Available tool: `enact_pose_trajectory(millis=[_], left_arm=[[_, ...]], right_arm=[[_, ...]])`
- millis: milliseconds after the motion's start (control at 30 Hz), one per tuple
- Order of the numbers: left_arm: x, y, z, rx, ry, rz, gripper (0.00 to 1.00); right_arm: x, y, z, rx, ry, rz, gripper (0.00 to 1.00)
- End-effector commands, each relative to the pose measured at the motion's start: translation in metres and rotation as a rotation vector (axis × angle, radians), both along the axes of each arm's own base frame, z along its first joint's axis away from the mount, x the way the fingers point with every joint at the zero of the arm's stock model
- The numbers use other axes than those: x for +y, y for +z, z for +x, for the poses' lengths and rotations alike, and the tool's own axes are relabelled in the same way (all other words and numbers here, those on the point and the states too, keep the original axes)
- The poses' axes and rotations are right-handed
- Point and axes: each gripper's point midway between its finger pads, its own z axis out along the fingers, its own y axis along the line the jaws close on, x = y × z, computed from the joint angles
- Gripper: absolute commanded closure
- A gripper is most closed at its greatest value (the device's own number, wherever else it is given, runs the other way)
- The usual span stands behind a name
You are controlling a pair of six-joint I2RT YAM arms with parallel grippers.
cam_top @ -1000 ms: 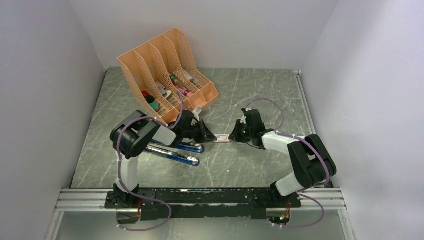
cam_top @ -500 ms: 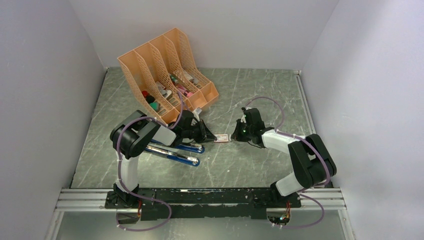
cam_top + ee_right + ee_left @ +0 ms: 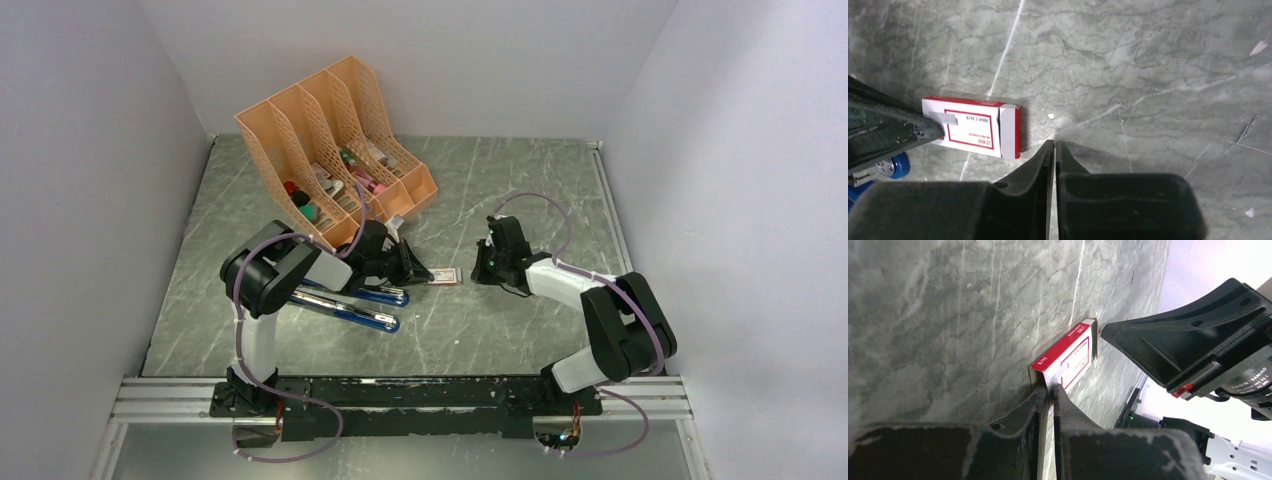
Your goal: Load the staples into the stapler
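A small white-and-red staple box (image 3: 445, 276) lies flat on the table between my two grippers. My left gripper (image 3: 422, 272) is shut on a thin flap at the box's (image 3: 1068, 357) near end, its fingertips (image 3: 1040, 395) pinching that edge. My right gripper (image 3: 1054, 145) is shut with nothing in it, a short way right of the box's (image 3: 973, 127) closed red end and apart from it. The staples themselves are hidden. The blue-and-chrome stapler (image 3: 365, 305) lies opened out on the table under my left arm.
An orange desk organiser (image 3: 335, 145) with pens and small items stands at the back left, close behind my left gripper. Grey walls enclose the table on three sides. My right gripper's black body (image 3: 1188, 340) fills the right of the left wrist view.
My right gripper has drawn back to the right, away from the box's end, and has closed on nothing. The left gripper and the box have stayed where they were.
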Motion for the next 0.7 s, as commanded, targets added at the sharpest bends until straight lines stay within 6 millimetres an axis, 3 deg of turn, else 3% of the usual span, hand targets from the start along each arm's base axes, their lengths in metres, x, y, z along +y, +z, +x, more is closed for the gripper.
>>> enact_pose_trajectory(millis=[0, 67, 167, 300, 667], left_arm=[[-0.002, 0.010, 0.004, -0.038, -0.015, -0.009, 0.87], [-0.002, 0.010, 0.004, -0.036, -0.015, -0.008, 0.87], [-0.002, 0.010, 0.005, -0.036, -0.016, -0.009, 0.87], [-0.003, 0.011, 0.005, -0.038, -0.017, -0.009, 0.87], [-0.002, 0.011, 0.005, -0.038, -0.017, -0.011, 0.87]], right_arm=[[0.003, 0.018, 0.004, -0.065, 0.020, 0.028, 0.82], [0.013, 0.030, 0.007, -0.108, 0.045, 0.091, 0.67], [0.027, 0.044, 0.010, -0.149, 0.081, 0.166, 0.55], [0.036, 0.044, 0.011, -0.138, 0.116, 0.204, 0.52], [0.029, 0.011, 0.009, -0.032, 0.084, 0.139, 0.51]])
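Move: The right hand, its fingers shut, is low beside the box of staples: the box's middle lies about 6 cm to its left, 1 cm farther out and near its own height. The far stapler is some 25 cm left and 2 cm back, the near stapler about 27 cm left and 6 cm back, both a little lower. The left hand already pinches the box's left end, with the box's middle about 3 cm to its right. Up and leftward in a small arc, the right hand opens its fingers to about half, rises some 4 cm while coming about 3 cm left, then sinks about 3 cm over the box's right end, its wrist tilting slightly. Touch can't be made out there. The left hand stays put and keeps its pinch on the box's other end. ##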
